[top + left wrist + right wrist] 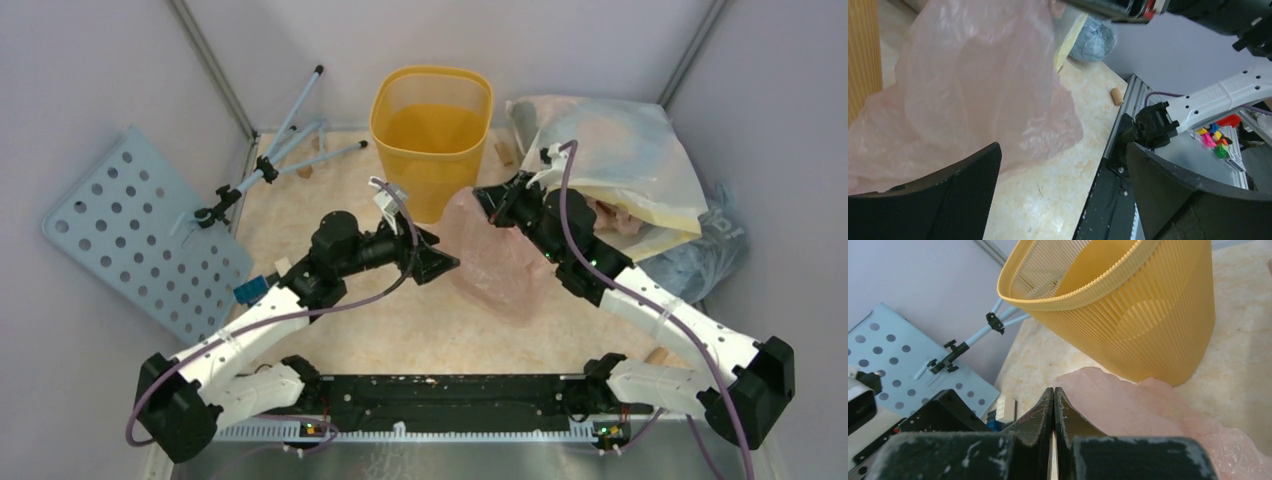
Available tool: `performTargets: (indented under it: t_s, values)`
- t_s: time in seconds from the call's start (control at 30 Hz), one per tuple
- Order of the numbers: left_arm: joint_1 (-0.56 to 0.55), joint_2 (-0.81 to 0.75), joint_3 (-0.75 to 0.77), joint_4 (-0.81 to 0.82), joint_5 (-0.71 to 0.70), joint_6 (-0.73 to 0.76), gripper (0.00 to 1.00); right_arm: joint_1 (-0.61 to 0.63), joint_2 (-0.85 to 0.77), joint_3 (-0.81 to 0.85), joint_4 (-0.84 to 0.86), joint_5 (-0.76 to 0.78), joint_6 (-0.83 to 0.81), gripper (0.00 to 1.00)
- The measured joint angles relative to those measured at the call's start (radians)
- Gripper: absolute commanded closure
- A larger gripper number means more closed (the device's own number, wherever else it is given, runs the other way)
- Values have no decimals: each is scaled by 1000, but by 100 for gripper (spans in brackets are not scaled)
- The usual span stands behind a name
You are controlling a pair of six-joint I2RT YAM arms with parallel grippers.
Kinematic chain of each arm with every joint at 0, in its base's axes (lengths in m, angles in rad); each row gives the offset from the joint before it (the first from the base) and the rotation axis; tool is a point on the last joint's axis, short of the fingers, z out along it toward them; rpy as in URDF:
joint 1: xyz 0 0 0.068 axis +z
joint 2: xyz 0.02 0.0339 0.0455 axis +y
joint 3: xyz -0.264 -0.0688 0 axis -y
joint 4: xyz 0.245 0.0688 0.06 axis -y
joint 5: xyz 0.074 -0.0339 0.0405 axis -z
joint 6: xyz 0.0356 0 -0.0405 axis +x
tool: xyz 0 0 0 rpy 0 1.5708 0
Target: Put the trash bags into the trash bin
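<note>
The pale pink trash bag point(497, 262) hangs in front of the yellow-orange trash bin point(430, 178). Its upper end is pinched in my right gripper point(479, 196) and its lower part rests on the table. In the right wrist view the jaws point(1054, 390) are pressed together, with pink film point(1128, 410) rising beside them and the ribbed bin point(1148, 325) just beyond. My left gripper point(445, 250) is open at the bag's left side, pointing at it. In the left wrist view its fingers point(1063, 150) stand wide apart with nothing between them, and the bag point(983, 85) is just ahead.
A large whitish-yellow sack point(620, 160) and a grey-blue bag point(712, 245) lie at the back right, behind the right arm. A pale blue perforated panel point(140, 230) and a tripod with its legs spread lean at the left. A wooden peg point(1118, 95) lies near the black front rail point(450, 390).
</note>
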Motion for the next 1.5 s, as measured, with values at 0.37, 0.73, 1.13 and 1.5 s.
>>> performTargets:
  t_s: [0.37, 0.73, 1.13, 1.5]
  values:
    - [-103, 225, 136, 63, -195, 86, 3, 45, 63, 0, 0, -6, 50, 100]
    - [-106, 351, 185, 47, -324, 121, 89, 67, 63, 0, 6, 1, 31, 42]
    - [-83, 103, 145, 14, -441, 154, 93, 70, -320, -225, -134, 177, -42, 25]
    - [-82, 85, 167, -60, -432, 174, 92, 70, -347, -387, -185, 13, -103, 19]
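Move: The pink trash bag hangs from the shut right fingers, the middle of its upper part about 4 cm under the right hand and 1 cm back. From the empty, open left hand, that upper part lies about 9 cm ahead, 7 cm right and 3 cm lower. The yellow bin's middle is some 25 cm ahead of the left hand, 2 cm left and 8 cm lower; the yellow-edged bag lies about 8 cm ahead of the right hand, 28 cm right and 18 cm lower. The left hand reaches about 8 cm forward, 5 cm to its right and dips some 4 cm to the pink bag's upper part just under the right fingers, shuts on the film and, turning about 20 degrees counter-clockwise, draws it left and lifts it about 7 cm. The right hand first offers the bag roughly 3 cm leftward and slightly down, then opens, lets go as the left closes, and swings right and back and then about 10 cm down, ending open beside the hanging bag. ##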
